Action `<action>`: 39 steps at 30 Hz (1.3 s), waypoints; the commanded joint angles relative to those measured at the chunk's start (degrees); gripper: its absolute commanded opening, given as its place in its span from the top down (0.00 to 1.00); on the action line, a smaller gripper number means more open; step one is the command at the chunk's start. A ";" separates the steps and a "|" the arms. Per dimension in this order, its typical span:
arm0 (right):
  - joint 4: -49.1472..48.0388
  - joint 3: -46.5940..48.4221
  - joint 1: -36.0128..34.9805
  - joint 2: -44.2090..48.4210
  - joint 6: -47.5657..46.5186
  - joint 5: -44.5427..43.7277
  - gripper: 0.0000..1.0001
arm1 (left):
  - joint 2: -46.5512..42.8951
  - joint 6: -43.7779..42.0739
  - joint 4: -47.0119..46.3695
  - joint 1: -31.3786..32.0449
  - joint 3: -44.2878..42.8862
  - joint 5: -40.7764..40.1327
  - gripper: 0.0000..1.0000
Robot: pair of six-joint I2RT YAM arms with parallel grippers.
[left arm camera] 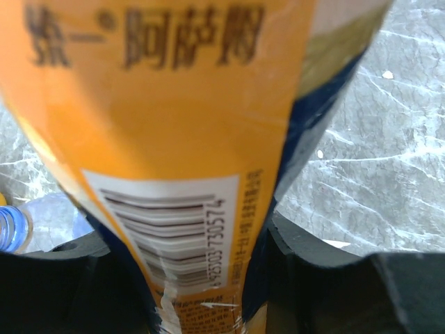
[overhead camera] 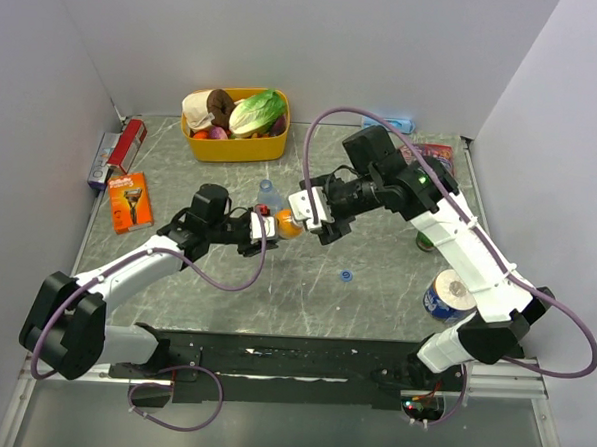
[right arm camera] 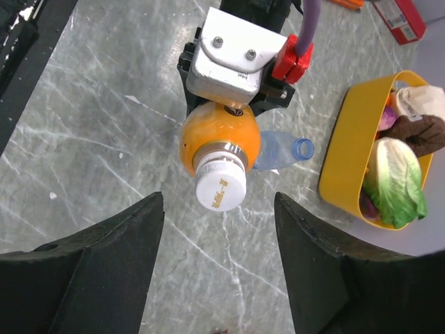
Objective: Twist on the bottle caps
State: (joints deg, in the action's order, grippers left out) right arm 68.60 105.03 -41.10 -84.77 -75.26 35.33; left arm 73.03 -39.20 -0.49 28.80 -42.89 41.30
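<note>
My left gripper (overhead camera: 261, 229) is shut on the bottle of orange liquid (overhead camera: 288, 224), gripping its labelled body (left arm camera: 174, 139) and holding it above the table, tipped toward the right arm. A white cap (right arm camera: 221, 188) sits on the neck of this bottle (right arm camera: 219, 136). My right gripper (overhead camera: 314, 216) faces the cap with its jaws open (right arm camera: 217, 200), the fingers standing apart on either side and not touching it. The clear water bottle (overhead camera: 268, 192) stands uncapped just behind, its blue-rimmed mouth (right arm camera: 302, 148) showing. A tiny blue cap (overhead camera: 346, 276) lies on the table, nearer the front.
A yellow basket (overhead camera: 232, 152) of toy food stands at the back. An orange razor pack (overhead camera: 129, 201) and a red box (overhead camera: 117, 152) lie at the left. A blue-and-white can (overhead camera: 448, 296) stands at the right by the right arm.
</note>
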 commanded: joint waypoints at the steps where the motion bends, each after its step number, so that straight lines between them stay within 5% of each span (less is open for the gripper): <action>1: 0.04 1.05 -0.91 0.14 -2.69 -0.09 0.31 | 0.18 -1.40 -0.83 -0.14 -2.63 2.91 0.99; 19: 1.19 1.66 -2.05 -1.89 -4.63 -1.58 0.50 | 0.18 -1.84 -1.18 -0.06 -2.72 3.00 0.99; 26: 1.36 2.36 -2.67 -3.29 -3.58 -3.77 0.65 | 0.18 -1.32 -1.00 -0.14 -3.25 2.12 0.99; 39: 9.63 20.81 -2.23 -20.95 26.00 -10.03 0.80 | -7.82 14.93 -20.50 0.56 2.73 -12.02 0.99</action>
State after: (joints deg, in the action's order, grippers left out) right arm 75.55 122.02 -43.35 -100.16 -63.24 26.74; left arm 70.13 -32.73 -5.41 28.45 -39.51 31.18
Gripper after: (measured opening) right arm 0.406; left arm 0.532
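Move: The white cap sits on the mouth of the orange bottle that my left hand still holds tilted. It is almost between my open right fingertips, about 1 cm to the left and 2 cm below. From my left hand it lies about 14 cm above, 6 cm right and 2 cm ahead. The blue water bottle stands some 13 cm ahead of my right hand, 7 cm left and 21 cm below; the loose blue cap lies level with it, 10 cm right and 30 cm down. I ease my right hand down about 1.5 cm and slightly left over the bottle mouth while its fingers close and pinch the white cap. Gripping it, I swing the right hand about 3 cm forward and a little left, rolling it some 15 degrees clockwise as seen along the fingers. My left hand keeps its hold and, late on, shifts about 2 cm forward and left, turning 10 degrees counter-clockwise. ##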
